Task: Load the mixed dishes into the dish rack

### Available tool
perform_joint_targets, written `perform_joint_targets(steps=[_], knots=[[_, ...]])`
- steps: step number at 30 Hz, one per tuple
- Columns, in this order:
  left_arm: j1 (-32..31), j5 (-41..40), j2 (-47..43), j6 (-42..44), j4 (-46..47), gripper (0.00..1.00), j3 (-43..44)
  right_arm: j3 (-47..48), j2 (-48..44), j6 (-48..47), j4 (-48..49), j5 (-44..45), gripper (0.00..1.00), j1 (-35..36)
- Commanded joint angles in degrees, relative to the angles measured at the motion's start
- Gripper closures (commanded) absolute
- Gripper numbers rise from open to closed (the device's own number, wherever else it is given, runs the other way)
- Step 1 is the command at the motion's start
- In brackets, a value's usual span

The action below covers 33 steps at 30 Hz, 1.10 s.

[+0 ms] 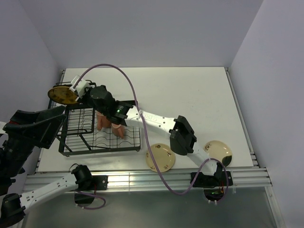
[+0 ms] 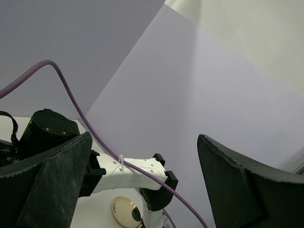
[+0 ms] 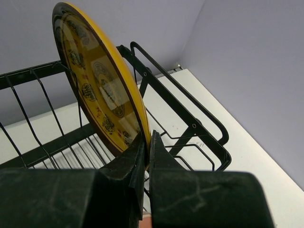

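My right gripper [image 1: 75, 95] is shut on the rim of the mustard-yellow patterned plate [image 1: 61, 95], holding it on edge over the far left corner of the black wire dish rack [image 1: 76, 142]. In the right wrist view the plate [image 3: 102, 80] stands tilted above the rack's wires [image 3: 190, 118], pinched at its lower rim by the gripper [image 3: 148, 142]. Two pinkish-orange mugs [image 1: 102, 121] [image 1: 118, 129] lie inside the rack. One cream plate [image 1: 160, 157] lies near the front edge, another [image 1: 216, 148] to its right with a small dark patch [image 1: 227, 159] at its rim. My left gripper [image 1: 56, 124] hangs open left of the rack.
The right arm [image 1: 156, 121] stretches across the table over the rack. Its purple cable [image 1: 137, 99] loops above it. The left wrist view faces the right arm's white link [image 2: 128, 173], the far cream plate [image 2: 122, 209] and the lilac walls, with its fingers [image 2: 52, 185] wide apart.
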Motion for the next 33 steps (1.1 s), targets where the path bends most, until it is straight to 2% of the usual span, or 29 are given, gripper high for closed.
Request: perform_joint_targets(steps=[1,13,23,25,31,32,33], knots=[[-0.1,-0.4,-0.2,0.7,0.2,0.01,1.5,-2.8,-2.5,-0.9,-1.9,1.1,1.0,-2.2],[-0.1,-0.3,-0.1,0.6,0.6,0.01,0.9,-10.1,-7.8,0.2,0.9,-1.2,1.0,-4.8],[-0.1,-0.1,0.4,0.6,0.4,0.01,1.0,-10.9,-7.9,0.8,0.9,-2.6,0.99,-5.2],[-0.1,0.0,0.3,0.5,0.5,0.01,0.9,-10.2,-7.3,1.0,0.7,-2.6,0.96,-5.1],[-0.1,0.0,0.4,0.6,0.1,0.01,0.8,-8.0,-6.3,2.1,-0.2,-2.8,0.69,-5.0],[-0.1,0.0,0.4,0.6,0.1,0.01,1.0,-7.9,-6.3,2.3,-0.1,-2.6,0.6,-5.0],[-0.1,0.0,0.4,0.6,0.0,0.01,1.0,-8.0,-6.3,2.3,0.1,-2.6,0.55,-5.0]])
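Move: My right hand pinches the yellow plate by its right rim; the plate's middle is about 7 cm to the left, 2 cm ahead and slightly higher. The middle of the rack's upper tier lies about 6 cm left, 2 cm back and 8 cm below. Down in the lower rack, one pink mug stands some 6 cm right and 3 cm back, the other about 14 cm right and 7 cm back. From my idle left hand, the upper tier is some 20 cm ahead, 6 cm left and far below. With my right hand I draw the yellow plate about 2.5 cm to the right over the upper tier, easing down about half a centimetre and turning the wrist only a few degrees. I pause there, then open the fingers to not quite half, which ends the pinch on the rim, as the hand slips slightly lower and farther right. ##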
